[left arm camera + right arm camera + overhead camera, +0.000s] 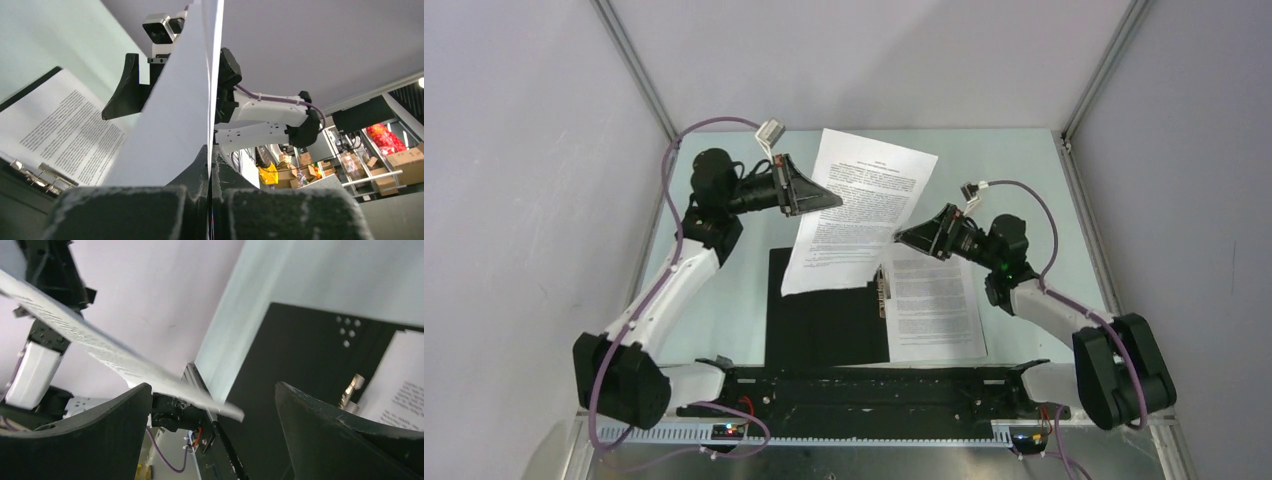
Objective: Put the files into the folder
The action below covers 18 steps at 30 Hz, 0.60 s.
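The folder (824,320) lies open on the table with its black inside up and its metal spine clip (884,290) in the middle. One file (934,305) lies flat on the folder's right half. The other file (859,210) hangs tilted in the air above the folder's far edge. My left gripper (829,200) is shut on its left edge, and the paper (175,125) sits pinched between the jaws (210,150). My right gripper (904,237) stands open at the sheet's right edge. The sheet (100,347) hangs loose between the spread fingers (212,387).
The table is walled by white panels on the left, right and back, with metal posts (639,70) at the far corners. Both arm bases and a black rail (864,385) line the near edge. The folder's black cover (290,355) lies on the left gripper's side.
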### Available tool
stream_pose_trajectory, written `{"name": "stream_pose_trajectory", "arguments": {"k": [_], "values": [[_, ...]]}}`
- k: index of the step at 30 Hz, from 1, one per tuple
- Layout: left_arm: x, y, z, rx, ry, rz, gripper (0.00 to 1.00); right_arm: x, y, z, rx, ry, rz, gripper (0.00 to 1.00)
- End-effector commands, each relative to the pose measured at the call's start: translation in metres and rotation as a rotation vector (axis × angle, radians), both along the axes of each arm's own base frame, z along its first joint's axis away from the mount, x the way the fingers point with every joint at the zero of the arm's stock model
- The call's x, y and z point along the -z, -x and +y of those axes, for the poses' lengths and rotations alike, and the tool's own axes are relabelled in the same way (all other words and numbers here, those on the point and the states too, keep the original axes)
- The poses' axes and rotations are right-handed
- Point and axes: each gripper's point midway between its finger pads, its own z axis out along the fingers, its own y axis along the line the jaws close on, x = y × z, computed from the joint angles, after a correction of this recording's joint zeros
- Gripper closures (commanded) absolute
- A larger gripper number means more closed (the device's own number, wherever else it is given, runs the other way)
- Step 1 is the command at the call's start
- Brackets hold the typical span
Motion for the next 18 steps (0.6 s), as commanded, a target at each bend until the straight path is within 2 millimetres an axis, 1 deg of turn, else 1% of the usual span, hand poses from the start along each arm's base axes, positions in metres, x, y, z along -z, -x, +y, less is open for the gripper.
{"name": "stream_pose_trajectory", "arguments": {"k": [1, 2, 3, 4, 5, 6, 9, 11, 13, 14, 16, 18], "values": [[-0.047, 0.032, 0.002, 0.07, 0.045, -0.101, 1.0, -0.083, 0.023, -0.006, -0.026, -0.124, -0.347, 0.01], [-0.053, 0.037, 0.003, 0.074, 0.052, -0.114, 1.0, -0.095, 0.029, -0.009, -0.022, -0.133, -0.393, 0.01], [-0.06, 0.042, 0.002, 0.082, 0.061, -0.118, 1.0, -0.101, 0.03, -0.011, -0.012, -0.139, -0.415, 0.01], [-0.066, 0.047, 0.002, 0.085, 0.068, -0.126, 1.0, -0.112, 0.037, -0.013, -0.011, -0.153, -0.455, 0.01], [-0.071, 0.05, 0.001, 0.09, 0.074, -0.136, 1.0, -0.117, 0.04, -0.014, -0.009, -0.16, -0.472, 0.01], [-0.076, 0.054, 0.002, 0.091, 0.08, -0.143, 1.0, -0.128, 0.046, -0.016, -0.012, -0.181, -0.505, 0.01], [-0.09, 0.061, 0.0, 0.106, 0.093, -0.171, 1.0, -0.144, 0.059, -0.013, -0.041, -0.216, -0.543, 0.01], [-0.097, 0.064, -0.002, 0.121, 0.098, -0.185, 1.0, -0.15, 0.066, -0.005, -0.074, -0.229, -0.553, 0.01], [-0.104, 0.068, -0.005, 0.138, 0.104, -0.201, 1.0, -0.149, 0.069, 0.004, -0.092, -0.22, -0.563, 0.01], [-0.108, 0.072, -0.006, 0.151, 0.107, -0.212, 1.0, -0.145, 0.068, 0.01, -0.098, -0.215, -0.545, 0.01], [-0.113, 0.077, -0.008, 0.171, 0.112, -0.228, 1.0, -0.142, 0.066, 0.014, -0.1, -0.213, -0.539, 0.01], [-0.116, 0.08, -0.009, 0.176, 0.115, -0.236, 1.0, -0.145, 0.067, 0.014, -0.105, -0.23, -0.543, 0.01]]}}
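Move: The left hand already pinches the sheet's left edge; the open folder's middle is about 9 cm right, 7 cm back and 33 cm below, and the page already in it some 22 cm right, 7 cm back. For the open right hand, the held sheet's middle is about 9 cm left, level fore and aft and 10 cm up, with its edge close to the fingers; the filed page is about 3 cm right, 7 cm back and 19 cm below. Both hands rise about 10 cm and draw back, left keeping its pinch, right tilting 30 degrees with fingers open. ##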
